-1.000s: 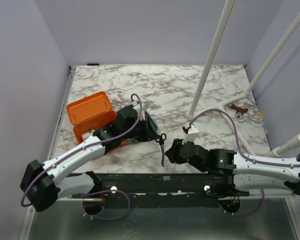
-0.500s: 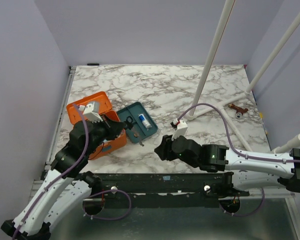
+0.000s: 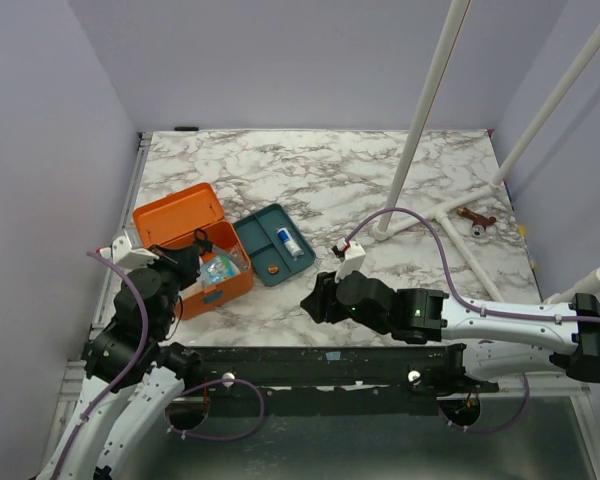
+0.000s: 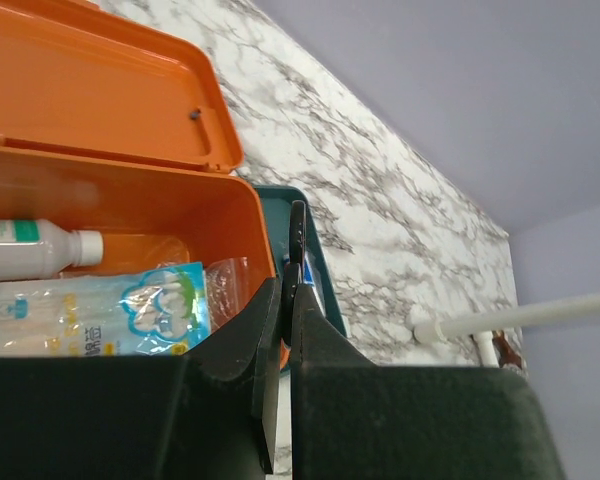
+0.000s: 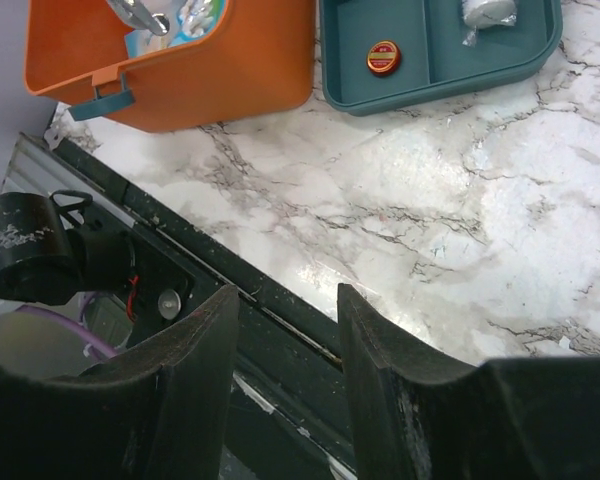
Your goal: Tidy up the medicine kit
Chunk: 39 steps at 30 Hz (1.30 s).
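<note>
The orange medicine kit [image 3: 220, 285] stands open at the table's left, its lid [image 3: 178, 215] laid back. A white bottle [image 4: 30, 250] and a blue-and-white sachet pack [image 4: 90, 315] lie inside. My left gripper [image 3: 193, 256] hovers over the kit's box, shut on a thin black tool [image 4: 297, 240] that looks like scissors; its loop [image 3: 200, 238] sticks out past the fingers. My right gripper [image 3: 310, 298] hangs open and empty [image 5: 285, 292] over the table's front edge, right of the kit [image 5: 240, 70].
A dark teal tray [image 3: 263, 228] sits right of the kit, holding a small red tin [image 3: 274, 269] and a small vial [image 3: 290, 243]. White pipe frame [image 3: 420, 120] rises at the right, with a red-brown fitting [image 3: 475, 218]. A black rail [image 3: 320, 365] borders the front edge.
My left arm has drawn back to the left, carrying the black tool from past the tray to above the kit. My right arm has shifted a little to the left, still open.
</note>
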Available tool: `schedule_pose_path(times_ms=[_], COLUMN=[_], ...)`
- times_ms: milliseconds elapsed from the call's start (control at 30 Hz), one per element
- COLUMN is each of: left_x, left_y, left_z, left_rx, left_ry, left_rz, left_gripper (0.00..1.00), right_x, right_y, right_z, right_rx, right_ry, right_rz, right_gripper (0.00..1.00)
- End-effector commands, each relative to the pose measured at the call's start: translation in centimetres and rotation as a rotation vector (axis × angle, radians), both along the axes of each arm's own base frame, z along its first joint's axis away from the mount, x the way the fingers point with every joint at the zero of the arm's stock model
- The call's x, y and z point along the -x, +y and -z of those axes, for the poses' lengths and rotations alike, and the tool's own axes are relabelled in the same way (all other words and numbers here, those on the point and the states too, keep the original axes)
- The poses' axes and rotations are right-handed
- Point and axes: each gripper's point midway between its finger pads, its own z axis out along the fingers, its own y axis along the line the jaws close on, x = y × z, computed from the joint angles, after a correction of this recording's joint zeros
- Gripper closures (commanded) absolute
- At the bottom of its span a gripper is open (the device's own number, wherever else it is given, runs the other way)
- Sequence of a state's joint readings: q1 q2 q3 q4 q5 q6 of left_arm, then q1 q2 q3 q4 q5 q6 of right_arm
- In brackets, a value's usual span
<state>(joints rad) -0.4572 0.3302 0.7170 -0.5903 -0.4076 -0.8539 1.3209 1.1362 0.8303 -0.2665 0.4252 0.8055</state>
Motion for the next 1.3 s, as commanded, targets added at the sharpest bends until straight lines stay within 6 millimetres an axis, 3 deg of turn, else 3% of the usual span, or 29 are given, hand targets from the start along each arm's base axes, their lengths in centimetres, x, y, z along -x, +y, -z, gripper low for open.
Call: schedule_pose_path(times_ms=[0,267,667,833,900,967,1000,1033,1267], left_x=[0.1,0.9,0.3,0.8,1.2,1.6,1.8,2.0,3.3], left_y=[3.5,6.2,5.3,5.5,5.6,5.8,5.8,5.9,6.3], left_z=[1.8,5.0,10.8,11.8,12.1,12.1,12.1,12.0,9.7], left_rx=[0.033,0.086,0.113,0.113,0.108,0.104,0.102,0.099,0.086], left_ry=[0.017,0.018,0.156,0.177,0.186,0.193,0.194,0.193,0.144], left_rz=[-0.211,-0.375,-0.394,-0.400,-0.399,-0.395,-0.392,-0.387,-0.349], left_gripper=[1.00,1.00,1.00,0.80,0.64,0.36,0.05,0.02,0.02], right_x=[0.4,0.8,1.0,1.0,0.9,0.9,0.9,0.9,0.2], right_y=[0.5,0.4,0.1,-0.1,-0.2,-0.1,-0.1,-0.1,0.0], right_z=[-0.3,0.4,1.2,1.2,1.3,1.4,1.4,1.4,1.5], right_rx=[-0.021,-0.018,-0.014,-0.013,-0.011,-0.007,-0.006,-0.004,0.033], right_ry=[0.001,0.018,0.030,0.030,0.028,0.029,0.028,0.028,0.013], right_rz=[-0.027,-0.035,-0.036,-0.033,-0.029,-0.030,-0.029,-0.028,-0.003], right_gripper=[0.52,0.52,0.52,0.52,0.52,0.52,0.52,0.52,0.52])
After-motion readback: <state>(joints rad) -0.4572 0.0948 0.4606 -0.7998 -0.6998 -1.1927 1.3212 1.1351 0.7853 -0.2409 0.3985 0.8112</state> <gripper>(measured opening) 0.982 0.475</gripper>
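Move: The left gripper already holds the scissors over the orange box, whose middle is about 4 cm to its left, 1 cm ahead and some 20 cm below. The box's open lid lies roughly 12 cm ahead and 7 cm left; the green tray is about 5 cm ahead and 14 cm right, both lower still. From the right hand, the box lies some 27 cm left and 7 cm ahead, about 11 cm lower. Lower the left gripper about 11 cm into place over the bottle end of the orange box with the scissors still pinched, shifting 5 cm left and swinging the wrist some 20 degrees counter-clockwise early on, with the fingertips dipping slightly. Near the bottom, open the fingers wide to let go of the scissors, then start easing up and back. ##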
